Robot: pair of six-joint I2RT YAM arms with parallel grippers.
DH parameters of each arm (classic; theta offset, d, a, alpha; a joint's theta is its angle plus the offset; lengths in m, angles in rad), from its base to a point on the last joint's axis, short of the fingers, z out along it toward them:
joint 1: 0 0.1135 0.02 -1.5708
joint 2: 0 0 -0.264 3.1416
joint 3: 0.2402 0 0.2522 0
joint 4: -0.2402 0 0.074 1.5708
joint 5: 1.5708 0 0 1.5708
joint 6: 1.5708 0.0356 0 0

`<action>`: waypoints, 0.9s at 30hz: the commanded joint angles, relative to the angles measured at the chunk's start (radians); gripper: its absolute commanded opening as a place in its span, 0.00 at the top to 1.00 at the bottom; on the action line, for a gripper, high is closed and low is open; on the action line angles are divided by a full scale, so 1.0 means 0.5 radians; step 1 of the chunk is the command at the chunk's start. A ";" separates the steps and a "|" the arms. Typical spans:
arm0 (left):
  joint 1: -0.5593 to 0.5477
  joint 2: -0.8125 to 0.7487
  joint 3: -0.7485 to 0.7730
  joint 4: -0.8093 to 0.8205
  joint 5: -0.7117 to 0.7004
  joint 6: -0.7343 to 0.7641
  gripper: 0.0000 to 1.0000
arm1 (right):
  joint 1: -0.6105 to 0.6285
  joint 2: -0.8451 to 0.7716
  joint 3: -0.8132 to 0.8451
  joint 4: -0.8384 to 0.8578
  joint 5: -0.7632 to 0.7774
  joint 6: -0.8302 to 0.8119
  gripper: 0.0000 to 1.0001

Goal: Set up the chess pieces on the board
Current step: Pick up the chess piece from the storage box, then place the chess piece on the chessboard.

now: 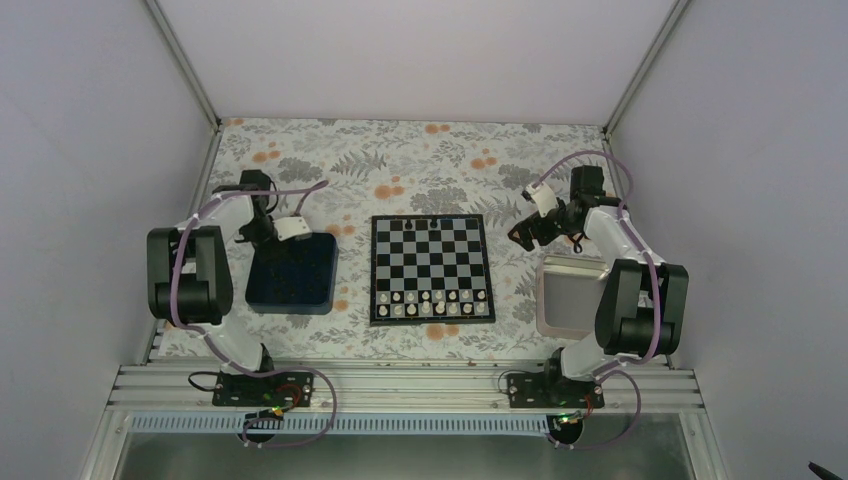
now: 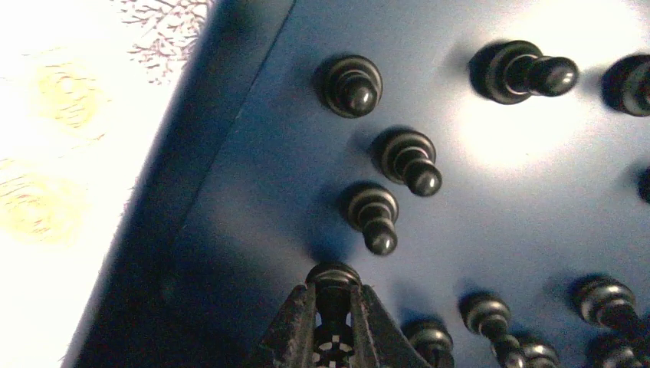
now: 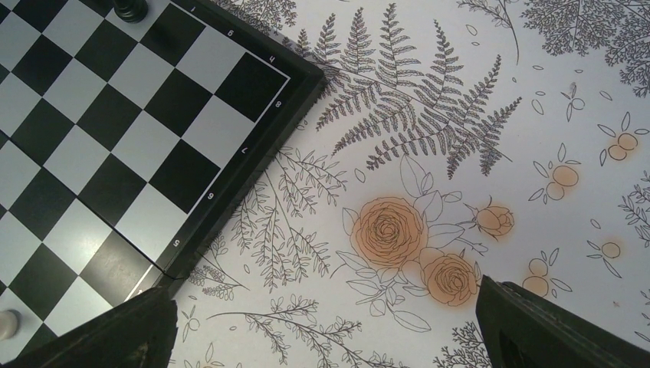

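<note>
Several black chess pieces [image 2: 408, 159] stand in the dark blue tray [image 2: 253, 192], some tilted. My left gripper [image 2: 334, 295] is shut on one small black chess piece [image 2: 333, 274] near the tray's left edge; its ringed base shows just past the fingertips. In the top view the left gripper [image 1: 272, 240] is down over the tray's far end [image 1: 293, 275]. The board [image 1: 431, 262] lies mid-table. A few black pieces [image 1: 421, 222] stand on its far row. My right gripper [image 3: 326, 314] hangs open over the floral cloth beside a board corner [image 3: 253, 84], holding nothing.
White pieces [image 1: 430, 303] fill the board's two near rows. One black piece [image 3: 130, 9] and one white piece [image 3: 8, 323] show at the edges of the right wrist view. A silver tray [image 1: 572, 295] lies right of the board, partly under the right arm.
</note>
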 commanded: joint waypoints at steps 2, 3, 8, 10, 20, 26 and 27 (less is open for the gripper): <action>0.000 -0.194 0.187 -0.214 0.020 0.009 0.91 | 0.009 -0.008 0.030 -0.014 -0.035 -0.032 0.00; -0.011 -0.228 0.233 -0.260 0.031 0.010 0.91 | 0.007 -0.013 0.029 -0.012 -0.036 -0.032 0.00; -0.175 -0.323 0.516 -0.447 0.074 -0.032 0.90 | 0.009 -0.009 0.029 -0.011 -0.039 -0.032 0.00; -0.286 -0.295 0.649 -0.498 0.081 -0.073 0.89 | 0.009 -0.010 0.033 -0.016 -0.042 -0.034 0.00; -0.869 0.196 1.217 -0.552 -0.009 -0.234 0.88 | 0.008 -0.003 0.048 -0.038 -0.058 -0.033 0.00; -1.071 0.522 1.496 -0.564 -0.003 -0.265 0.88 | 0.011 0.002 0.050 -0.043 -0.059 -0.034 0.00; -1.099 0.557 1.509 -0.563 0.005 -0.268 0.87 | 0.012 0.004 0.048 -0.044 -0.061 -0.032 0.00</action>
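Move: The left hand is already closed on a black chess piece, low in the storage box. The chessboard it is bound for has its middle some 38 cm to the right and 3 cm back, about 2 cm below. Two black pieces stand on its far row, about 34 and 40 cm right, both 7 cm ahead; the nearest piece in the box is 3 cm to the right. From the idle right hand the board's middle is about 23 cm left, 7 cm back and 10 cm below. Still pinching the black piece, the left hand lifts it straight up out of the storage box, then swings right and somewhat forward towards the far-left part of the chessboard, about 20 cm across. It peaks some 15 cm up and sinks about 4 cm towards the end, the wrist turning clockwise by around 20 degrees while the fingers keep their hold. ##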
